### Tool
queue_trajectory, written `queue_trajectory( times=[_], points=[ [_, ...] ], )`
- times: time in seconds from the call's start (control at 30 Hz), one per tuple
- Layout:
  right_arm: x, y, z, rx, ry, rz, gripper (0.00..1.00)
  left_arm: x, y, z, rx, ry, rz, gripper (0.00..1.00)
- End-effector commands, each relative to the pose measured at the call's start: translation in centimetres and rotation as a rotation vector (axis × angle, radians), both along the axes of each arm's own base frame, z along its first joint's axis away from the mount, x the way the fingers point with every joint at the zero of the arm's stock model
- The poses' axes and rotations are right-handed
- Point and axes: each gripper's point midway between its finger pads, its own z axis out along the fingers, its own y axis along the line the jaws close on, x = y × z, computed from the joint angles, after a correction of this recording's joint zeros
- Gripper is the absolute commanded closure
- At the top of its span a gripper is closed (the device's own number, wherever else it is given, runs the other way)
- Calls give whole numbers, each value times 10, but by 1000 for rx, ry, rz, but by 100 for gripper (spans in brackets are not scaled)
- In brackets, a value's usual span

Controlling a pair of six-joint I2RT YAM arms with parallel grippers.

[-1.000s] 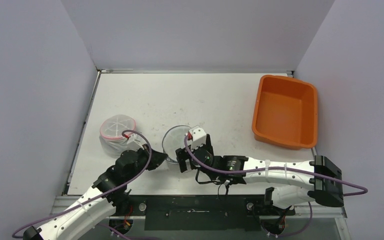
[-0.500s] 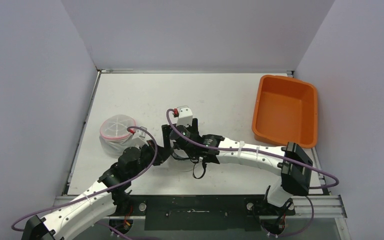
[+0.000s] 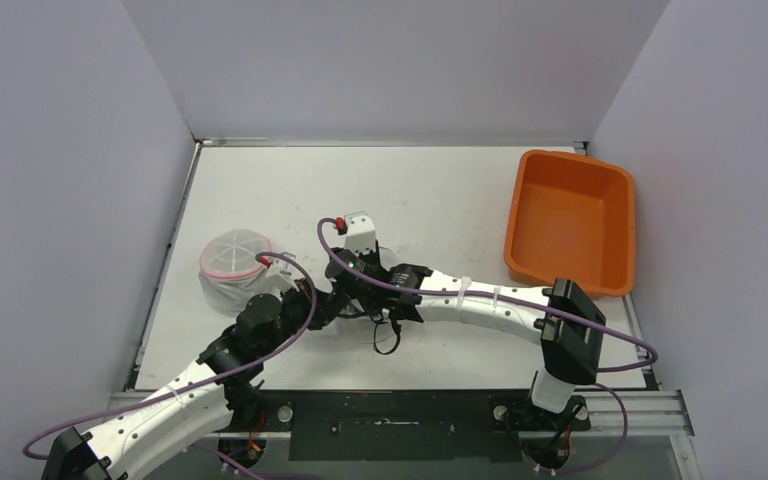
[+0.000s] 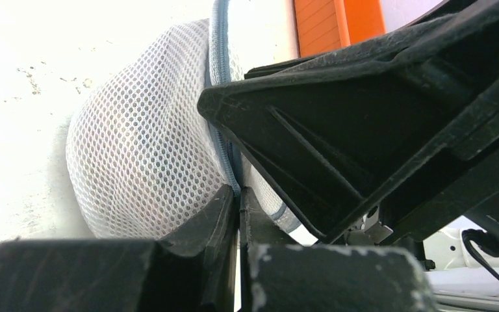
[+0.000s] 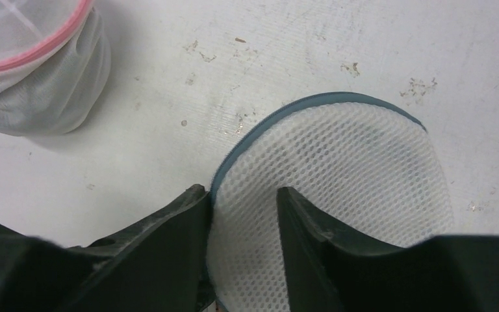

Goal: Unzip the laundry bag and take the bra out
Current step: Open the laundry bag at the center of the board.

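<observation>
The laundry bag (image 5: 344, 162) is a white mesh dome with blue-grey trim, lying on the white table. My left gripper (image 4: 239, 192) is shut on the bag's trim at its near edge, with mesh (image 4: 136, 149) bulging beside it. My right gripper (image 5: 240, 195) comes down over the bag's left rim. One finger (image 5: 169, 227) lies against the trim's outside and the other rests on the mesh top. Its jaws stand apart with mesh between them. In the top view both grippers meet over the bag (image 3: 345, 292), which they mostly hide. The bra is hidden.
A second mesh bag with a pink rim (image 3: 232, 258) stands upright just left of the grippers, also in the right wrist view (image 5: 32, 58). An orange bin (image 3: 570, 225) sits at the table's right. Grey walls enclose the table on three sides.
The right arm swung left and stretched out over the bag, its gripper now meeting the left one. The left arm shifted slightly and keeps its hold.
</observation>
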Motion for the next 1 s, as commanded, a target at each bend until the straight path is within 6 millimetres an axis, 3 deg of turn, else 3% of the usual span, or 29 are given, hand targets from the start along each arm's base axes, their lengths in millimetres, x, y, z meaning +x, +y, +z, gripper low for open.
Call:
queue_trajectory(
  times=[0.0, 0.23, 0.57, 0.67, 0.83, 0.97],
  points=[
    [2, -10, 22, 21, -43, -40, 64, 3, -5, 23, -43, -75, -11, 100],
    [-2, -40, 34, 5, -74, -79, 93, 3, -1, 19, -31, -65, 2, 100],
    [-29, -66, 51, 46, -155, 174, 95, 14, 6, 23, -22, -60, 80, 100],
    [-33, -75, 73, 124, -224, 246, 95, 22, 7, 36, -39, -81, 113, 100],
    [-38, -82, 133, 187, -365, 346, 95, 37, 3, 59, -52, -107, 153, 100],
    [-32, -87, 159, 153, -428, 358, 95, 50, 2, 80, -57, -132, 188, 100]
  ],
)
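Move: The right hand's half-open fingers straddle the near-left part of the laundry bag's lid edge, which lies about 1 cm left of the hand point, level fore and aft, and 1 cm below it. The pink-rimmed bag stands some 20 cm to the right hand's left and 6 cm farther out; the orange bin is about 40 cm to its right and 12 cm ahead. From the left hand, already pinching the bag's rim, that lid edge lies about 4 cm ahead and 3 cm right. Rightward, then increasingly upward and a little back, the right hand pulls the lid edge away from the left hand: it first shuts its fingers on the edge, then goes about 9 cm right and 11 cm up, tilting its fingers up and turning counter-clockwise. The left hand keeps its pinch on the rim and late on eases about 3 cm forward and slightly up. ##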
